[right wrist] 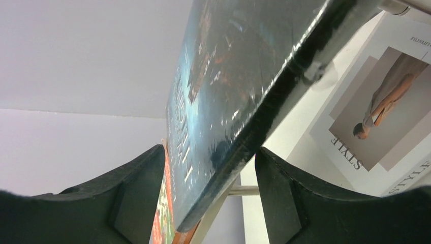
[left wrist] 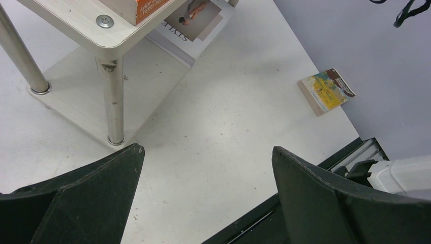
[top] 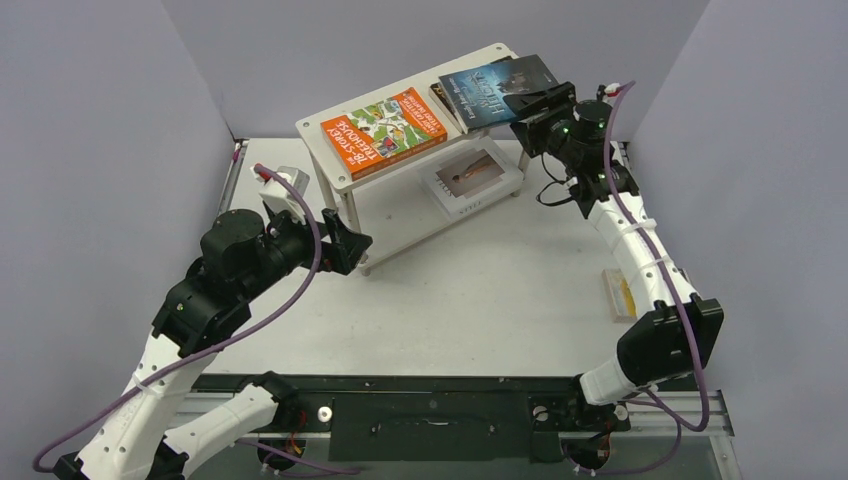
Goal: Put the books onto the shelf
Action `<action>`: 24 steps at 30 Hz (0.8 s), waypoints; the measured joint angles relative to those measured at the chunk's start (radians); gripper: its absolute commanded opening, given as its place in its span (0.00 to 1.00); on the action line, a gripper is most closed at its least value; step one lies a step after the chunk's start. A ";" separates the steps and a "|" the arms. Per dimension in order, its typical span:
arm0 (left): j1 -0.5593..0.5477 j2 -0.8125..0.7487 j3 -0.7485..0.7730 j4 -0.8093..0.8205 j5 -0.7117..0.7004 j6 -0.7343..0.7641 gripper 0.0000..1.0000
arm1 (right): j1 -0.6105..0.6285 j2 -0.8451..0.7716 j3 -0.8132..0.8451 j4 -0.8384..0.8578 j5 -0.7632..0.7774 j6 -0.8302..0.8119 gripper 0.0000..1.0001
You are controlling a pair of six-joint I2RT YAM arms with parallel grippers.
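Note:
The white two-tier shelf (top: 318, 150) stands at the back of the table. An orange book (top: 385, 130) lies flat on its top board. Beside it a dark blue-grey book (top: 490, 95) rests tilted and overhangs the shelf's right end; a dark, yellow-edged cover (top: 438, 95) shows under its left side. My right gripper (top: 542, 103) is at that overhanging edge, open, its jaws (right wrist: 209, 148) on either side of the book (right wrist: 228, 76) with a gap at the left finger. A white book with a figure photo (top: 470, 178) lies on the lower board. My left gripper (left wrist: 207, 150) is open and empty near the shelf's front leg (left wrist: 113, 96).
A yellow-teal book (top: 622, 295) lies on the table by the right wall, close to the right arm's forearm. Grey walls close in the table on three sides. A black rail (top: 430, 410) runs along the near edge.

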 measured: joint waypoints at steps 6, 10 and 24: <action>0.000 0.000 0.000 0.000 0.002 0.000 0.96 | -0.002 -0.064 -0.067 0.042 -0.011 0.026 0.57; 0.000 0.000 0.000 0.000 0.003 0.000 0.96 | -0.006 -0.089 -0.098 0.069 -0.016 0.044 0.51; 0.000 -0.013 -0.008 0.007 0.005 0.000 0.96 | -0.008 -0.085 -0.148 0.108 -0.030 0.093 0.00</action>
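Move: The blue book sits on top of the black treehouse book at the shelf's right end, its middle some 5 cm ahead of the half-open right hand and 3 cm to the left, at about its height. The orange treehouse book lies about 26 cm to the right hand's left and 4 cm nearer; the white STYLE book is some 22 cm below it and 8 cm to the left, level front to back. From the left hand the blue book is roughly 30 cm ahead and 28 cm to the right, at similar height. The right hand, its fingers on either side of the blue book's near edge, draws back about 2 cm towards the shelf's front, rising about 1 cm on the way, and stops with the fingertips at the spine. There it sinks some 1.5 cm and rolls slightly, its left side coming up about 5 degrees in all, while the fingers go from a little over half open to nearly shut at the spine; whether they pinch the book can't be seen. ##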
